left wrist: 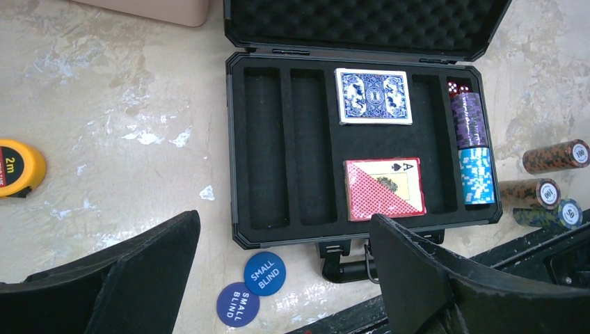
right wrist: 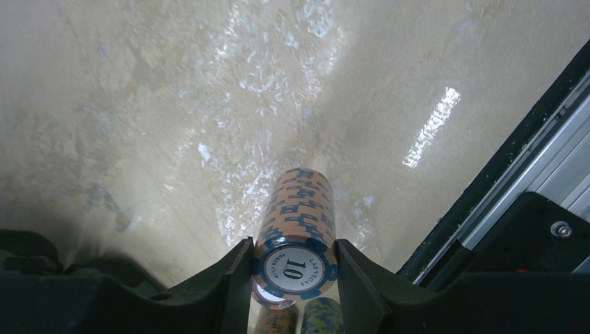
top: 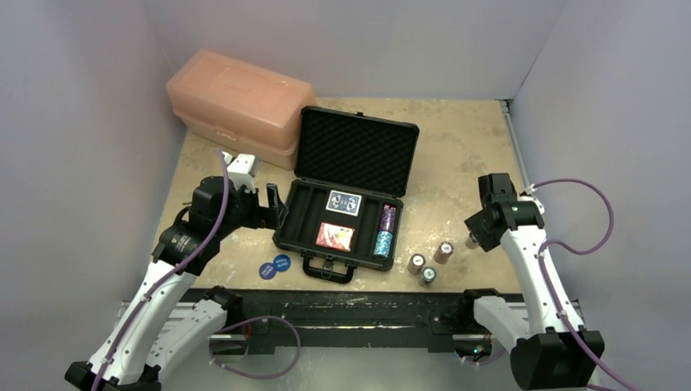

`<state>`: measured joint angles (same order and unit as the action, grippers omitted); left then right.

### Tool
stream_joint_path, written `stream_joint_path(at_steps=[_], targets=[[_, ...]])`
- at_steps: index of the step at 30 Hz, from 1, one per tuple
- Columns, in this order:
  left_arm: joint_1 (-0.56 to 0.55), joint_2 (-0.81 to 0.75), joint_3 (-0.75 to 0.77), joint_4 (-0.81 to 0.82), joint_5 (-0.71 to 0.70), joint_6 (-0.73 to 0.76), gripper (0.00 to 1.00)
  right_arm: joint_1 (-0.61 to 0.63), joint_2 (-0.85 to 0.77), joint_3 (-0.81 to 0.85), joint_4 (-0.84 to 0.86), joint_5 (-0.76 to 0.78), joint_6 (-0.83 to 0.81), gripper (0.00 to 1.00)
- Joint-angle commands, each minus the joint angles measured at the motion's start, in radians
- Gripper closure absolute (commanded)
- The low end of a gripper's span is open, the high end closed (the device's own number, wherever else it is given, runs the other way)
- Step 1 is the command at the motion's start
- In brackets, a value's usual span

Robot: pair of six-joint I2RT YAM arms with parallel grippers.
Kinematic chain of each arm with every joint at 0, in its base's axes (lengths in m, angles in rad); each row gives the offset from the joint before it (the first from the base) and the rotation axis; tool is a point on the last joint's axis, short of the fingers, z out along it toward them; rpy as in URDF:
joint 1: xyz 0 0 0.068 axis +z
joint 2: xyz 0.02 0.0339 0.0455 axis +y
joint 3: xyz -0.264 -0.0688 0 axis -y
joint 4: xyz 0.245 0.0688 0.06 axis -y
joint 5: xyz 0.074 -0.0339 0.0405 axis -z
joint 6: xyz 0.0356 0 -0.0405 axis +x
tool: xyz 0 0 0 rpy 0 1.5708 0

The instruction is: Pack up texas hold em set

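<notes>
The black briefcase [top: 287,213] of the texas hold em set lies open mid-table, its foam lid [top: 358,151] upright. Inside are a blue card deck [left wrist: 373,96], a red deck [left wrist: 384,188], and purple [left wrist: 468,120] and light-blue [left wrist: 477,175] chip stacks. Two blue discs [left wrist: 250,289] lie in front of its left corner. My left gripper [left wrist: 284,219] hovers open over the case's front-left part. Off to the right, my right gripper [right wrist: 294,261] is shut on the sides of an orange-and-blue "10" chip stack [right wrist: 299,209] well above the table. Three more stacks [top: 428,262] lie right of the case.
A large pink plastic box [top: 240,106] stands at the back left beside the case's lid. A yellow tape measure [left wrist: 17,167] lies on the table left of the case. The black rail [top: 350,314] runs along the near edge, close to the right gripper.
</notes>
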<state>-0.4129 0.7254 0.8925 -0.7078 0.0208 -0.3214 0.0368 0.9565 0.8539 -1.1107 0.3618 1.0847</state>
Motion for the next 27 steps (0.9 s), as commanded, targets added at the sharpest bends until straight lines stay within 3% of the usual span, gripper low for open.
stream_joint_path(at_steps=[1,11,19,27], targets=[[-0.004,-0.003,0.039,0.011,-0.017,0.018,0.09,-0.005,-0.007,0.129,-0.026,0.138,-0.030,1.00],[-0.004,0.002,0.040,0.008,-0.018,0.023,0.09,-0.005,-0.022,0.309,0.022,0.232,-0.151,1.00],[-0.004,-0.044,0.031,0.033,-0.008,0.034,0.09,-0.005,-0.021,0.439,0.157,0.105,-0.338,1.00],[-0.004,-0.081,0.015,0.070,0.041,0.054,0.10,-0.005,-0.009,0.489,0.279,-0.153,-0.467,1.00]])
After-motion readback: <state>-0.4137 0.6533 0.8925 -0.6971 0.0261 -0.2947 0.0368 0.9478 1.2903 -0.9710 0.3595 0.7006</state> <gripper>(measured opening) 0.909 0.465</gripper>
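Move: Off to the right hand's left, some 33 cm over and about 7 cm farther out, is the tray of the open case, roughly 8 cm lower. Standing chip stacks sit about 8 cm below that hand: the nearest 100 stack 6 cm left and 1 cm back, the other 100 stack 13 cm left and 4 cm back, the green 50 stack 10 cm left and 7 cm back. From the left hand the case tray is about 8 cm ahead, 15 cm right and 18 cm down. Carrying the orange 10 stack already pinched between its fingertips, the right hand rises steadily about 17 cm, easing forward some 7 cm. It drifts a little right, then comes back left, while the wrist tips the fingers up and forward and turns them counter-clockwise, some 30 degrees in all; the grip holds throughout. Late on, the open, empty left hand lifts about 2 cm. ##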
